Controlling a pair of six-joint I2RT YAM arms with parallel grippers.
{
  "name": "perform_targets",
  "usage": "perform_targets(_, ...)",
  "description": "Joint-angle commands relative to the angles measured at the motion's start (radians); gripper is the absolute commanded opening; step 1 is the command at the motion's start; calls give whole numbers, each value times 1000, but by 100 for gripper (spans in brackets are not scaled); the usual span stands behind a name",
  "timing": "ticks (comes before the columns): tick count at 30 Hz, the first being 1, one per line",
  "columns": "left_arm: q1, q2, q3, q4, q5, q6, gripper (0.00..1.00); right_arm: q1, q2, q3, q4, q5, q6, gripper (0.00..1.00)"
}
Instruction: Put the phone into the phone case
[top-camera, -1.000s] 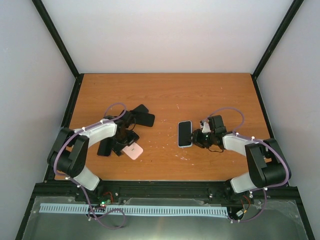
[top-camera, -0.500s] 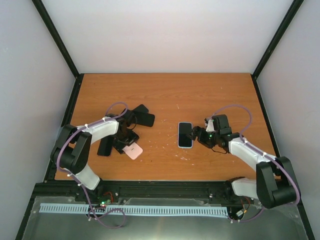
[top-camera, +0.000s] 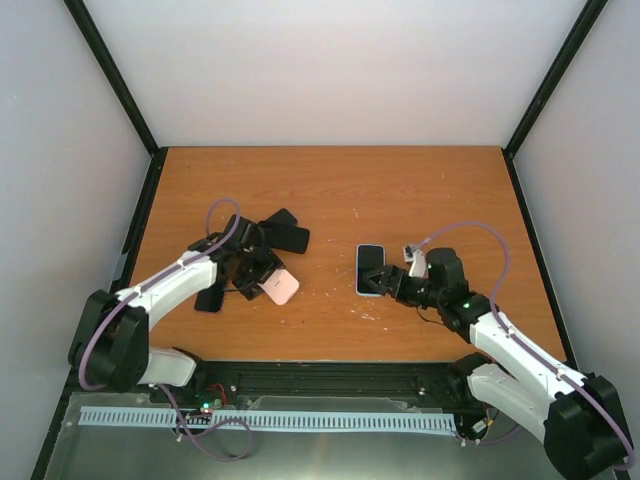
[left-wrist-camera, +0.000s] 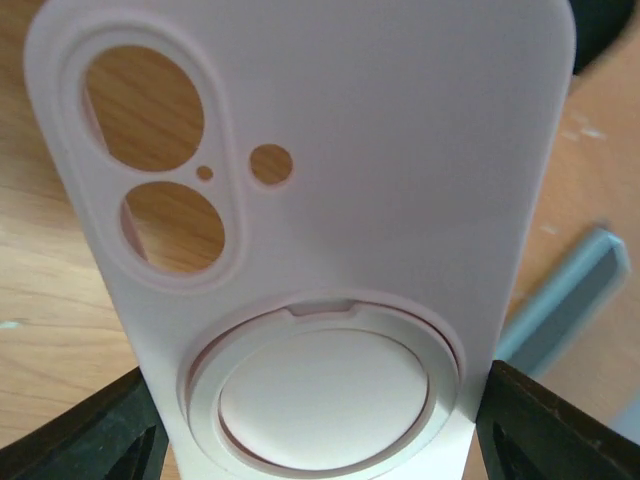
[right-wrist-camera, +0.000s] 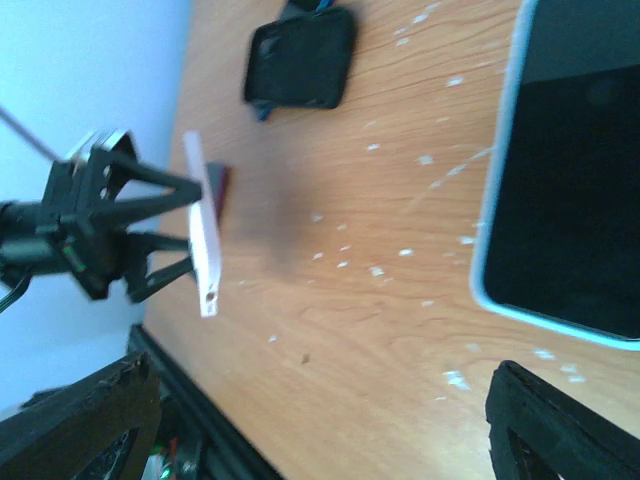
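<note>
The phone (top-camera: 370, 268) lies screen-up on the table, black glass with a pale blue rim; the right wrist view has it at upper right (right-wrist-camera: 580, 170). The phone case (top-camera: 279, 290) is pale pink with camera holes and a round ring on its back (left-wrist-camera: 320, 200). My left gripper (top-camera: 263, 281) is shut on it, one black finger (left-wrist-camera: 95, 440) on each side, holding it off the table. From the right wrist it appears edge-on (right-wrist-camera: 203, 235). My right gripper (top-camera: 385, 285) stands open by the phone's near right corner, with only bare wood between its fingers (right-wrist-camera: 320, 420).
Several black phone cases (top-camera: 285, 232) lie fanned out behind the left gripper, one of them also in the right wrist view (right-wrist-camera: 300, 58). Another dark case (top-camera: 208, 297) lies left of the pink one. The table's black near rail (top-camera: 330, 375) runs along the front.
The right gripper has opened and risen by the phone's right edge. The left gripper closed on the pink case and lifted it slightly rightward.
</note>
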Motion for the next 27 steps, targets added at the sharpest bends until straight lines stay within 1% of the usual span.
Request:
perform_targets(1, -23, -100, -36, 222, 136, 10, 67, 113, -51, -20, 168, 47, 111, 87)
perform_targets(3, -32, -131, -52, 288, 181, 3, 67, 162, -46, -26, 233, 73, 139, 85)
perform_targets(6, -45, -165, -79, 386, 236, -9, 67, 230, -3, -31, 346, 89, 177, 78)
perform_targets(12, -76, -194, -104, 476, 269, -8, 68, 328, 138, 28, 477, 81, 185, 66)
perform_targets(15, -96, -194, -123, 539, 295, -10, 68, 354, 208, 49, 548, 73, 197, 63)
perform_targets(19, -107, -176, -132, 555, 316, -2, 68, 375, 293, 88, 614, 44, 201, 60)
perform_targets(21, -107, -172, -139, 571, 328, 1, 68, 384, 322, 98, 643, 35, 203, 56)
perform_targets(23, -107, -175, -151, 588, 337, 2, 68, 387, 350, 100, 667, 31, 208, 49)
perform_targets(25, -108, -178, -160, 597, 342, -1, 69, 389, 368, 95, 694, 26, 214, 37)
perform_targets(27, -107, -180, -161, 598, 343, 6, 71, 390, 378, 88, 719, 18, 219, 25)
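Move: The left fingers already hold the pink phone case a few centimetres above the table; the right gripper, where it is being taken, is about 27 cm to the right, 1 cm back and 6 cm higher. From the empty right hand the pink case is some 26 cm left, 1 cm ahead and 6 cm down. The phone in its blue case lies 6 cm ahead of the right hand, 1 cm left, 10 cm below. The dark cases lie 16 cm ahead of the left hand, 4 cm right, 5 cm down. The left hand keeps its pinch on the pink case and carries it about 9 cm right and 8 cm up, clear of the table, tilting it some 35 degrees so the fingers swing out towards the right gripper. The right hand leaves the phone in the blue case and sweeps about 13 cm left with a rise of 5 cm and a slight draw back, turning some 20 degrees, its wide-open fingers closing to about a third as they reach the pink case's near end. ##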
